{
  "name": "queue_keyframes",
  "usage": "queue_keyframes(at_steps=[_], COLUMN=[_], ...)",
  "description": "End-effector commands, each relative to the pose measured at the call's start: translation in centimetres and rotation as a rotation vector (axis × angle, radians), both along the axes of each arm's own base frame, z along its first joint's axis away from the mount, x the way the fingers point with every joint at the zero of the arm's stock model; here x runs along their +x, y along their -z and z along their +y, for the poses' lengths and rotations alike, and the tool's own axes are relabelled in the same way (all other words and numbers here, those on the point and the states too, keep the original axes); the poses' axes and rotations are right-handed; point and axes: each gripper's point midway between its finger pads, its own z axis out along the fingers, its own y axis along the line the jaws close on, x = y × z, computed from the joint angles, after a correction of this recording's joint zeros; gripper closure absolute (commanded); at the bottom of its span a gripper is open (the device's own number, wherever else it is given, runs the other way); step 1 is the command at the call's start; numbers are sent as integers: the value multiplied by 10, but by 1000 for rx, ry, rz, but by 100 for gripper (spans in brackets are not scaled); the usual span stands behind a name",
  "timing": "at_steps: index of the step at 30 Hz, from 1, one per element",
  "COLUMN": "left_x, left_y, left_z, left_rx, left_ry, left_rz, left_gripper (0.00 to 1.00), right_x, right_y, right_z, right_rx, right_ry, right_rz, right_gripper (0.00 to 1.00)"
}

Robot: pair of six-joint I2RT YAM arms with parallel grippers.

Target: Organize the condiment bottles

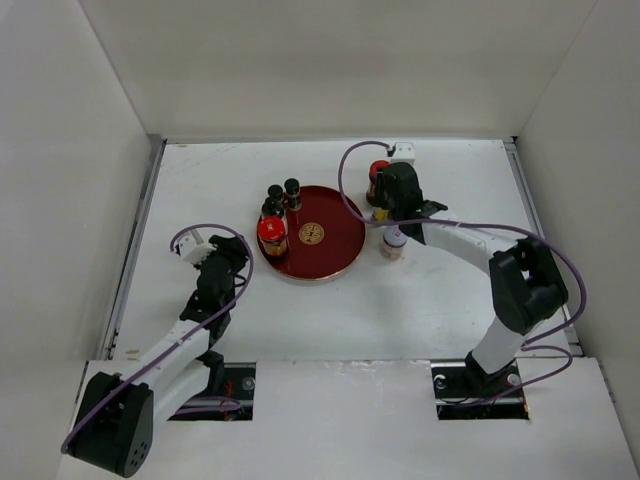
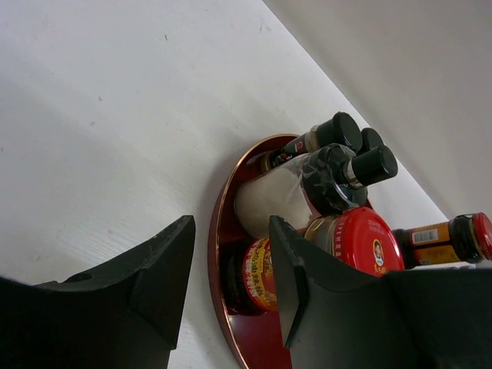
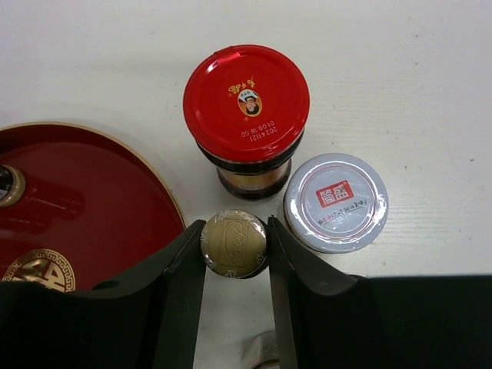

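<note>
My right gripper (image 3: 234, 254) is shut on the cap of the slim gold-capped bottle (image 3: 234, 243), which stands on the table just right of the round red tray (image 3: 84, 200). An amber red-lidded jar (image 3: 246, 104) stands close behind it and a silver-lidded jar (image 3: 336, 201) close to its right. On the tray's left part stand a second red-lidded jar (image 2: 360, 240), a white bottle with a black lid (image 2: 273, 198) and small dark black-capped bottles (image 2: 338, 131). My left gripper (image 2: 231, 284) is open and empty at the tray's left rim (image 2: 219, 254).
A small white-capped bottle (image 1: 393, 241) stands on the table under my right arm (image 1: 460, 240), right of the tray (image 1: 335, 240). White walls close in the table on the left, the back and the right.
</note>
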Motion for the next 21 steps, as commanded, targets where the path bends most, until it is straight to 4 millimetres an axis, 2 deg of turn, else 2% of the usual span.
queue_keyframes(at_steps=[1, 4, 6, 9, 12, 18, 21], left_x=[6, 6, 5, 5, 5, 5, 4], left_y=[-11, -11, -12, -9, -9, -9, -8], left_z=[0, 0, 2, 5, 5, 5, 5], left_rx=[-24, -24, -27, -27, -30, -40, -40], left_ry=[-6, -6, -14, -23, -21, -19, -22], left_rz=[-48, -52, -57, -52, -50, -57, -59], left_gripper=[59, 58, 58, 58, 57, 57, 57], right_x=[8, -1, -6, -6, 2, 23, 38], right_y=[-72, -102, -120, -131, -130, -121, -114], right_z=[0, 3, 13, 34, 60, 126, 148], right_rx=[68, 77, 90, 95, 113, 131, 136], right_ry=[29, 22, -4, -49, -89, -174, -187], right_rz=[-194, -262, -292, -308, -308, -301, -295], right_gripper=[70, 70, 70, 70, 70, 70, 70])
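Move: The gold-capped bottle is already in the right fingers, still standing among the jars. The tray it is bound for has its middle about 17 cm left, 3 back and 11 below this hand. Two black-capped bottles in the tray stand some 22 cm left, 2 ahead. The red-lidded jar is 6 cm straight ahead, the silver-lidded jar 5 right and 2 ahead. From the left hand, the tray's middle is roughly 10 ahead, 15 right. The gold-capped bottle, kept pinched near its cap by the right hand, goes up first by about 8 cm out from between the jars, then swings some 12 cm left towards the tray and the black-capped bottles, drifting slightly forward and just starting to sink. The fingers tip up about 10 degrees and turn a little counter-clockwise. ##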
